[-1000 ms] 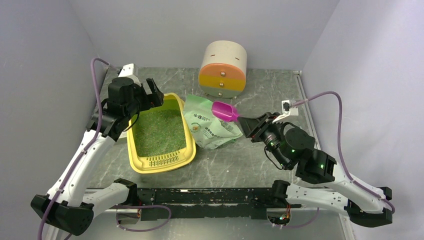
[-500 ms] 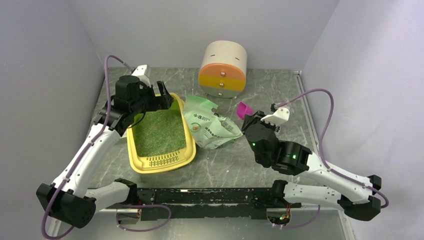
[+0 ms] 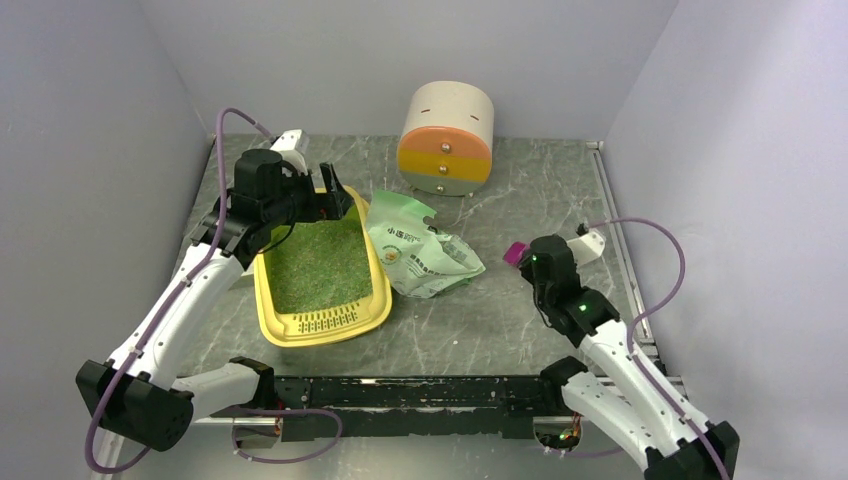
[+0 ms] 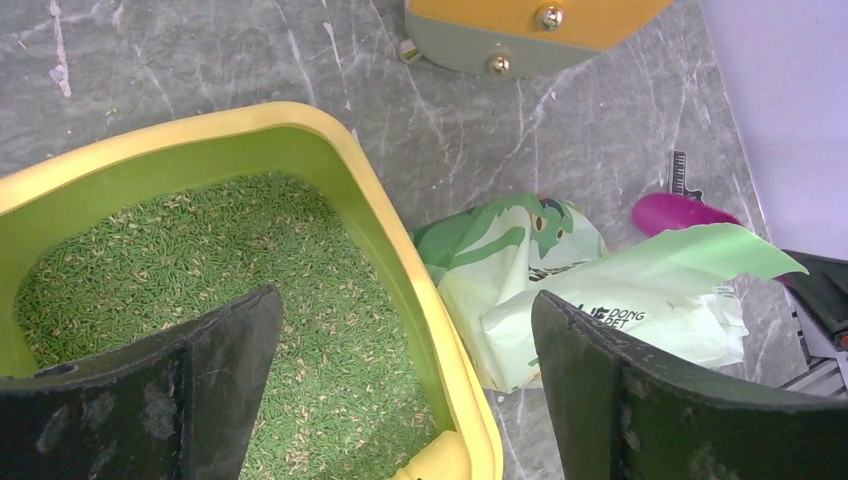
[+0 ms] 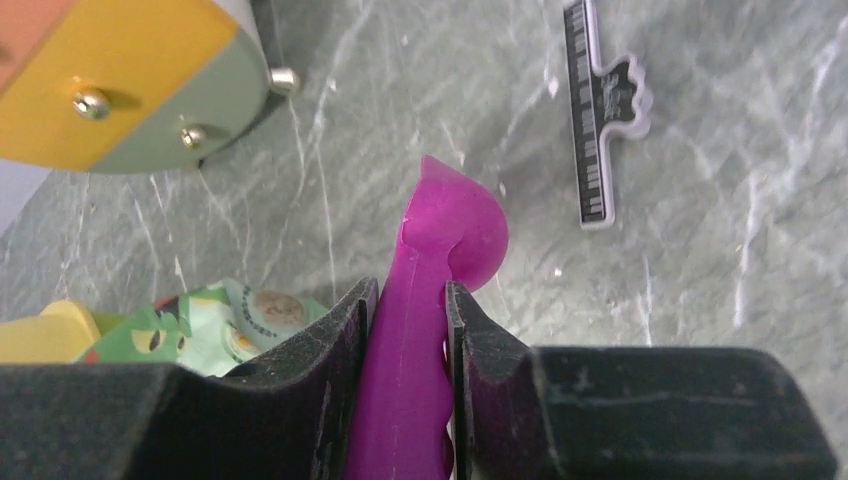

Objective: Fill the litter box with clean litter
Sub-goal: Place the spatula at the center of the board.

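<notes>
The yellow litter box (image 3: pixel 318 325) lies left of centre with a layer of greenish litter (image 3: pixel 318 262) in it. My left gripper (image 3: pixel 322 200) hovers open over its far right corner. In the left wrist view the box's rim (image 4: pixel 385 210) runs between the wide-apart fingers of the left gripper (image 4: pixel 407 298), with the litter (image 4: pixel 200 270) below. My right gripper (image 3: pixel 530 258) is low over the table right of the bag, shut on the handle of the magenta scoop (image 3: pixel 514 254). Seen from the right wrist, the scoop (image 5: pixel 440 250) sticks out ahead of the right gripper (image 5: pixel 410 290).
A pale green printed bag (image 3: pixel 420 252) lies crumpled between the box and the right arm. A round beige, orange and yellow drawer cabinet (image 3: pixel 447 140) stands at the back. A black and white clip (image 5: pixel 605 120) lies on the table beyond the scoop.
My right arm has swung down and to the right, carrying the scoop from above the bag to low over the table. The left gripper has shifted slightly right over the box's far end.
</notes>
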`<state>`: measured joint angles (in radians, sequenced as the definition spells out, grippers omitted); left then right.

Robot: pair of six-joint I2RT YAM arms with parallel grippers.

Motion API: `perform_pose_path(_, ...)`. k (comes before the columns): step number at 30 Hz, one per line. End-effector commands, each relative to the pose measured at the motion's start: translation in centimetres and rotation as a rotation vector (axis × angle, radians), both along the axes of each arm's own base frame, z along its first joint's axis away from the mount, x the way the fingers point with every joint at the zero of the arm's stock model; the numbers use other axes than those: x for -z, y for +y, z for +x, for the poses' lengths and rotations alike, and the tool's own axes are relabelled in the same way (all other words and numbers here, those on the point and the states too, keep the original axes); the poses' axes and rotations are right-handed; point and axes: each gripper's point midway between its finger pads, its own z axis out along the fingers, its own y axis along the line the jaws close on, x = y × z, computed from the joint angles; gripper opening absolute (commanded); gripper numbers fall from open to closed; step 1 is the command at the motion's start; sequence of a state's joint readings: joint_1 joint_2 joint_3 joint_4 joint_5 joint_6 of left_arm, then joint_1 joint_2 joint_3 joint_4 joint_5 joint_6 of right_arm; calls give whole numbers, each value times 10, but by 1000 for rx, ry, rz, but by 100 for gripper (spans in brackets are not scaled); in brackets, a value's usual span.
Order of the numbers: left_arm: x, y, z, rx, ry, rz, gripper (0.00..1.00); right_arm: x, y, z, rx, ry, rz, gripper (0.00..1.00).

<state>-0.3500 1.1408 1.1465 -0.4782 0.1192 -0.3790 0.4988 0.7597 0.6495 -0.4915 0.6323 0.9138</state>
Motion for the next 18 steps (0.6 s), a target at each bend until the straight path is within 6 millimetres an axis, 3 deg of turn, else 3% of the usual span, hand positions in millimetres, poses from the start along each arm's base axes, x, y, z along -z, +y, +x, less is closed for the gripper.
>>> perform_pose_path(1,-6,-5,-1,38,-34,-1,99,11,20,0,-74,-23,219,0)
perform_pose_path(13,-10,-9,-5,63,-36,-19,99,43,4,-14,42,-63,433,0)
perform_pose_path(18,-10,-10,-8,68,-32,-28,99,68,-7,-24,138,-64,494,0)
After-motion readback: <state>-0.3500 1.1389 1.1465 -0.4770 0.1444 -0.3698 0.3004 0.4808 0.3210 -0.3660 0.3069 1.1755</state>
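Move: The right hand already grips the spatula's handle. The bare patch of board meant for it lies about 14 cm below, roughly 4 cm to the left and 2 cm back. The litter bag's middle is some 13 cm ahead and 22 cm left of this hand; the black comb lies about 15 cm ahead and 10 cm right. From the left hand the bare patch is roughly 38 cm right, 7 cm back and 24 cm down. Lower the right gripper about 6 cm towards the bare board to the right of the litter bag, quickly at first and then more slowly, easing back some 2 cm towards the base. Roll the wrist about 25 degrees as it sinks, so the hand's left side rises. Keep the fingers shut on the purple handle throughout. ##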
